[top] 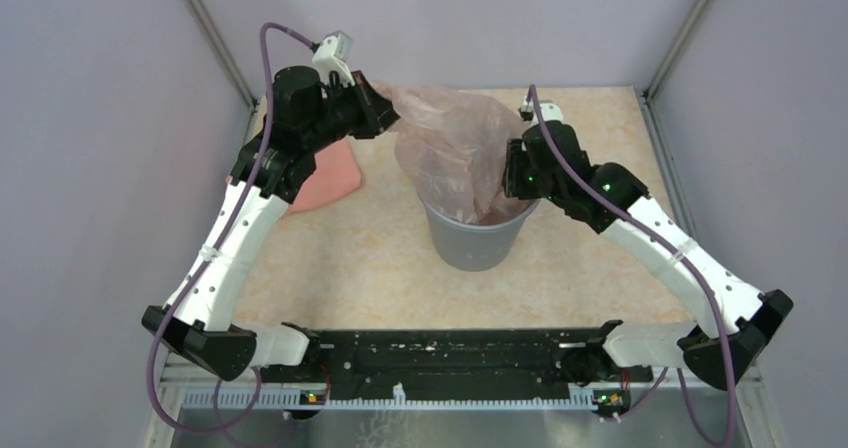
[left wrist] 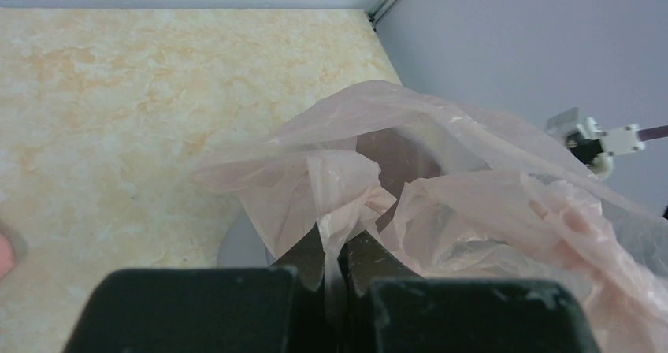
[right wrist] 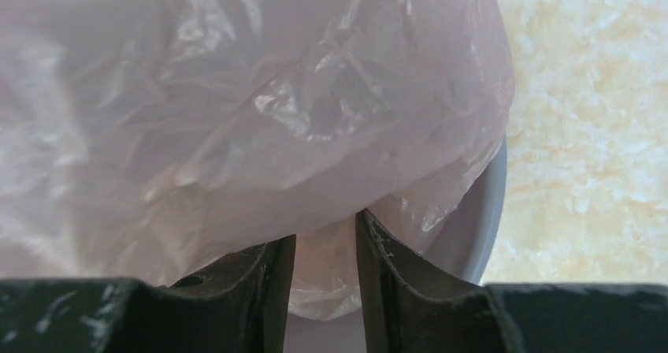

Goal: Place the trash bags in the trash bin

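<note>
The grey trash bin (top: 470, 243) stands upright mid-table. A pale-pink trash bag (top: 445, 143) hangs partly inside it and billows up and to the left. My left gripper (top: 385, 110) is above and left of the bin, shut on a pinch of the bag's edge (left wrist: 340, 243). The bag's open mouth (left wrist: 398, 160) shows beyond it, with the bin's rim (left wrist: 236, 249) below. My right gripper (top: 512, 180) is at the bin's right rim. Its jaws (right wrist: 324, 228) stand apart, film (right wrist: 260, 109) draped over and between them, beside the bin's wall (right wrist: 482, 227).
A folded pink pile (top: 328, 176) lies on the table left of the bin, under my left arm. Pale walls enclose the table on the left, back and right. The right arm's camera (left wrist: 587, 136) shows past the bag.
</note>
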`<state>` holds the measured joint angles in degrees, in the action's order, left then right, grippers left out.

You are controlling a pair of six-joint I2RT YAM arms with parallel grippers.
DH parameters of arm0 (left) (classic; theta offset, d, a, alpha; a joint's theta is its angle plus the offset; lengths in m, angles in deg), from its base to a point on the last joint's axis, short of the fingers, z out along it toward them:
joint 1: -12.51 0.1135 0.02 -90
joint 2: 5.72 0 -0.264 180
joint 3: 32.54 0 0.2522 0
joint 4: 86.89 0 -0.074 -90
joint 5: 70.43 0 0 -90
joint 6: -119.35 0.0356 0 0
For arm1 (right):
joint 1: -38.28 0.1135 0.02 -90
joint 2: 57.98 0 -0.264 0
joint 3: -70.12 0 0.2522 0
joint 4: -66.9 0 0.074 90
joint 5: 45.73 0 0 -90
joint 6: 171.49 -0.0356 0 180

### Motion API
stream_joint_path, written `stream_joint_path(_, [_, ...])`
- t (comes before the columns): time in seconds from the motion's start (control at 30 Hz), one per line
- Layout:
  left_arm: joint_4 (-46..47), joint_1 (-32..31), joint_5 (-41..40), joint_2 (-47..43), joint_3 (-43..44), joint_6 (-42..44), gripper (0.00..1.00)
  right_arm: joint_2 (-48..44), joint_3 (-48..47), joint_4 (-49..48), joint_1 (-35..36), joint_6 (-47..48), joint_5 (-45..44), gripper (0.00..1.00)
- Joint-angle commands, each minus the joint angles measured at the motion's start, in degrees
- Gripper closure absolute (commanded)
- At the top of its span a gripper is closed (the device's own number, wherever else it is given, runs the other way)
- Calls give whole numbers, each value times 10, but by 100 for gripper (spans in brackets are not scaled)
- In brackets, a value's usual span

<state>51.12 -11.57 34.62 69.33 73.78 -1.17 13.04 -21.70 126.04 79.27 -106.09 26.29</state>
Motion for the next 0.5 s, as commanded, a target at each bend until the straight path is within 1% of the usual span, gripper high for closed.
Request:
stream_joint_path(0.0, [23, 2, 13, 1, 0, -1, 100, -41, -66, 7, 7, 6, 9, 64])
stream_joint_path(0.1, [25, 2, 16, 1, -3, -3, 100, -48, -88, 31, 8, 10, 6, 64])
stream_joint_path(0.23, [26, 2, 16, 0, -5, -3, 100, -66, -102, 43, 8, 12, -5, 58])
stream_joint_path(0.27, [26, 2, 16, 0, -5, -3, 100, -69, -105, 44, 8, 13, -9, 55])
stream_joint_path(0.4, [26, 2, 16, -2, -5, -2, 100, -65, -123, 32, 8, 31, -31, 29])
stream_joint_path(0.47, [26, 2, 18, -2, -4, -3, 100, -48, -143, 20, 8, 45, -40, 20])
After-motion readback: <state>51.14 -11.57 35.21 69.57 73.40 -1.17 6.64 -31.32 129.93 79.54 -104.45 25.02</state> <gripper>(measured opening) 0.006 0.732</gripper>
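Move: The loose, raised body of the trash bag lies about 7 cm left of the right hand, some 4 cm ahead and 3 cm above. The trash bin's middle is roughly 5 cm left, 2 cm ahead and 12 cm below that hand. From the left hand, already pinching a bag corner, the bag's body is about 9 cm right, level fore-and-aft and 7 cm lower. Right hand rises about 9 cm from the bin mouth, fingers spreading wide; left hand keeps the bag corner pinched. ##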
